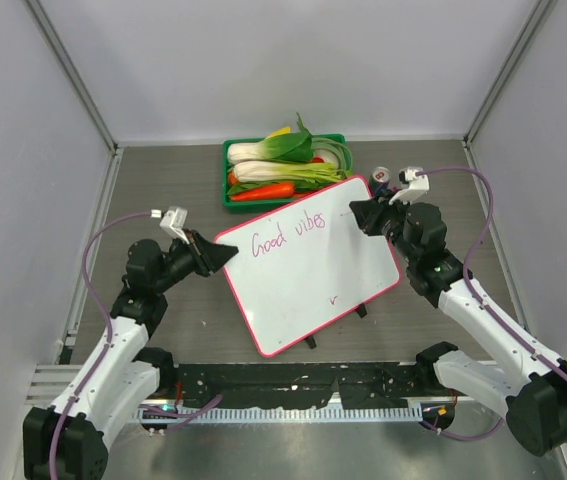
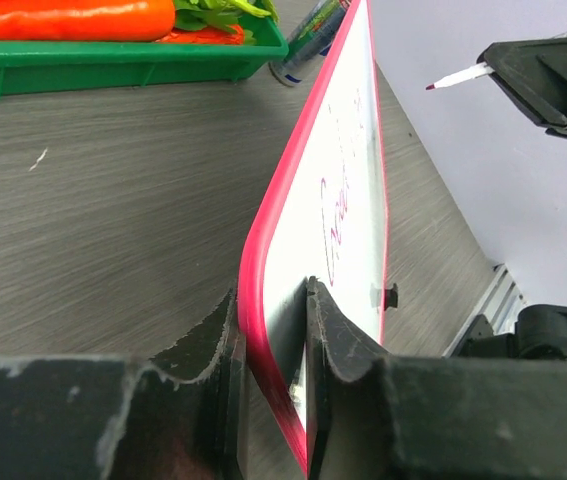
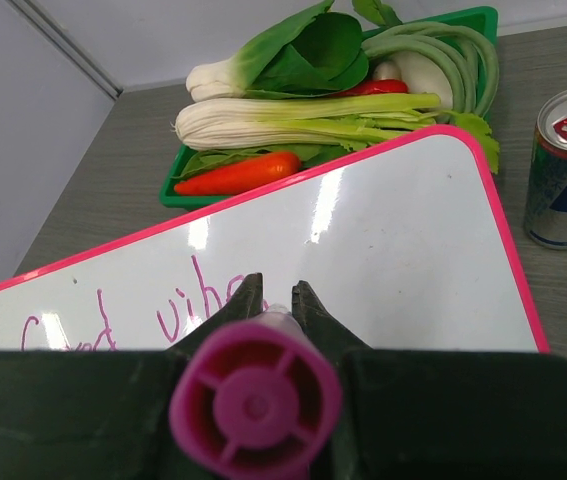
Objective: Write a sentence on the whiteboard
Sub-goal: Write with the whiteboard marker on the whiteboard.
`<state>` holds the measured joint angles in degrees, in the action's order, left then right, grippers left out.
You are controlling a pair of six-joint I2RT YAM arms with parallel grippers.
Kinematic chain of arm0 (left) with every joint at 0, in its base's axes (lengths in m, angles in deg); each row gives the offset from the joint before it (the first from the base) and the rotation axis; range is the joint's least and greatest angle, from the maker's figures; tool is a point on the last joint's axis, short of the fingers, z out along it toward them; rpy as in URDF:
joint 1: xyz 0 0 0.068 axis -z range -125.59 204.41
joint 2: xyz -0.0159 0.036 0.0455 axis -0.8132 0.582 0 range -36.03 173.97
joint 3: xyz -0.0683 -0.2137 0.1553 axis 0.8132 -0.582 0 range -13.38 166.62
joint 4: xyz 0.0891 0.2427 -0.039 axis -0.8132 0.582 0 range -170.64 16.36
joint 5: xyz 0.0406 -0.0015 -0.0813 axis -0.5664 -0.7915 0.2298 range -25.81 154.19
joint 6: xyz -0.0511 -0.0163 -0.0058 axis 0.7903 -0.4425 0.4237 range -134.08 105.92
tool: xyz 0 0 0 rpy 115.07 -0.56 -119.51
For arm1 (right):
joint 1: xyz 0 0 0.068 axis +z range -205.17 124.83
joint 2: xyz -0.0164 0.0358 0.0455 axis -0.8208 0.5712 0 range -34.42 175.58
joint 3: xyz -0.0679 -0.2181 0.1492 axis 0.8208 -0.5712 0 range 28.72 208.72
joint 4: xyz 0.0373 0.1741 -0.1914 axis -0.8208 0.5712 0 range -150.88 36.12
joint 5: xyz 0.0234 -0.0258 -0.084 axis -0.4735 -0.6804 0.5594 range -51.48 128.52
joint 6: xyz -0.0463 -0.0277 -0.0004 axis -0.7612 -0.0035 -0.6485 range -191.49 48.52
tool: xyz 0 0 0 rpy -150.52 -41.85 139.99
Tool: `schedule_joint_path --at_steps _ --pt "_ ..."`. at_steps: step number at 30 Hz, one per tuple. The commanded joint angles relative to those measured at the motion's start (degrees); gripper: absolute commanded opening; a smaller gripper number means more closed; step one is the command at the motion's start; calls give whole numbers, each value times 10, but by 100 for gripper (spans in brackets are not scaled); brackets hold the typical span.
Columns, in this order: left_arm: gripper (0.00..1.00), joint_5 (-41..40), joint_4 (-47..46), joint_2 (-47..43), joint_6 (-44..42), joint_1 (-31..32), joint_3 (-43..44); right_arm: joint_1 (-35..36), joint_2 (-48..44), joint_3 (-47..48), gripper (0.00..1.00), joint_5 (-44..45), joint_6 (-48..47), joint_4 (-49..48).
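Observation:
The whiteboard [image 1: 323,270], white with a pink frame, is tilted up on the table. It also shows in the left wrist view [image 2: 358,170] and the right wrist view [image 3: 403,250]. Magenta words reading "Good vibes" [image 1: 285,235] run along its upper part; they also show in the right wrist view [image 3: 178,310]. My left gripper [image 1: 225,255] is shut on the board's left corner [image 2: 273,300]. My right gripper [image 1: 358,215] is shut on a magenta marker [image 3: 255,400]. The marker's tip [image 2: 458,77] is off the board's surface, just right of the last word.
A green tray [image 1: 228,175] of vegetables stands behind the board. A drink can [image 1: 380,178] stands by the board's far right corner. Two black clips [image 1: 361,310] sit on the board's near edge. A small purple tick [image 1: 334,297] marks its lower part. Walls enclose three sides.

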<state>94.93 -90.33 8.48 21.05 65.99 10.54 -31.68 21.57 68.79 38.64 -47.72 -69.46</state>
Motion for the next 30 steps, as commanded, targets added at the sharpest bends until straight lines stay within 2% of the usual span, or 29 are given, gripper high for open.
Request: schedule_joint_path --at_steps 1,3,5,13,17,19,24,27,30 --pt "1 -114 20 15 -198 -11 -27 -2 -6 10 2 -13 -2 -28" --pt "4 -106 20 13 -198 -11 -34 -2 -6 10 1 -13 -3 -28" --pt "15 -112 26 1 -204 -12 -41 -2 -6 10 1 -14 -3 -29" --pt "51 -176 35 -57 -193 -11 -63 -2 -9 10 2 -14 -2 -27" --pt "73 -206 47 -83 -175 -12 -57 -2 -12 11 1 -14 -2 -25" --pt "79 -226 63 -94 -165 -11 -44 -2 -14 12 1 -14 -1 -23" --pt "85 -260 85 -102 -157 -10 17 -1 -17 16 2 -16 -1 -19" --pt "86 -249 108 -65 -161 -11 77 -2 -23 18 1 -17 -3 -14" --pt "86 -207 142 -3 -172 -11 165 -1 -32 21 2 -18 -4 -7"
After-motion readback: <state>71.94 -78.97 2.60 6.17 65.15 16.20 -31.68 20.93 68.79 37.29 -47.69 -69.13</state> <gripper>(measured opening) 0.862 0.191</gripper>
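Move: The whiteboard's upper left corner sits between the left fingers; the whiteboard's middle lies about 18 cm to the right, 4 cm back and some 4 cm lower. From this hand, the pink word "Good" is about 9 cm right and 2 cm ahead, and the vegetable basket 13 cm right, 19 cm ahead, 12 cm lower. From the right hand, the whiteboard's middle is about 12 cm left, 13 cm back and 8 cm lower. The left hand opens wide, releasing the whiteboard's corner, and shifts about 7 cm left, dipping 4 cm before rising. ##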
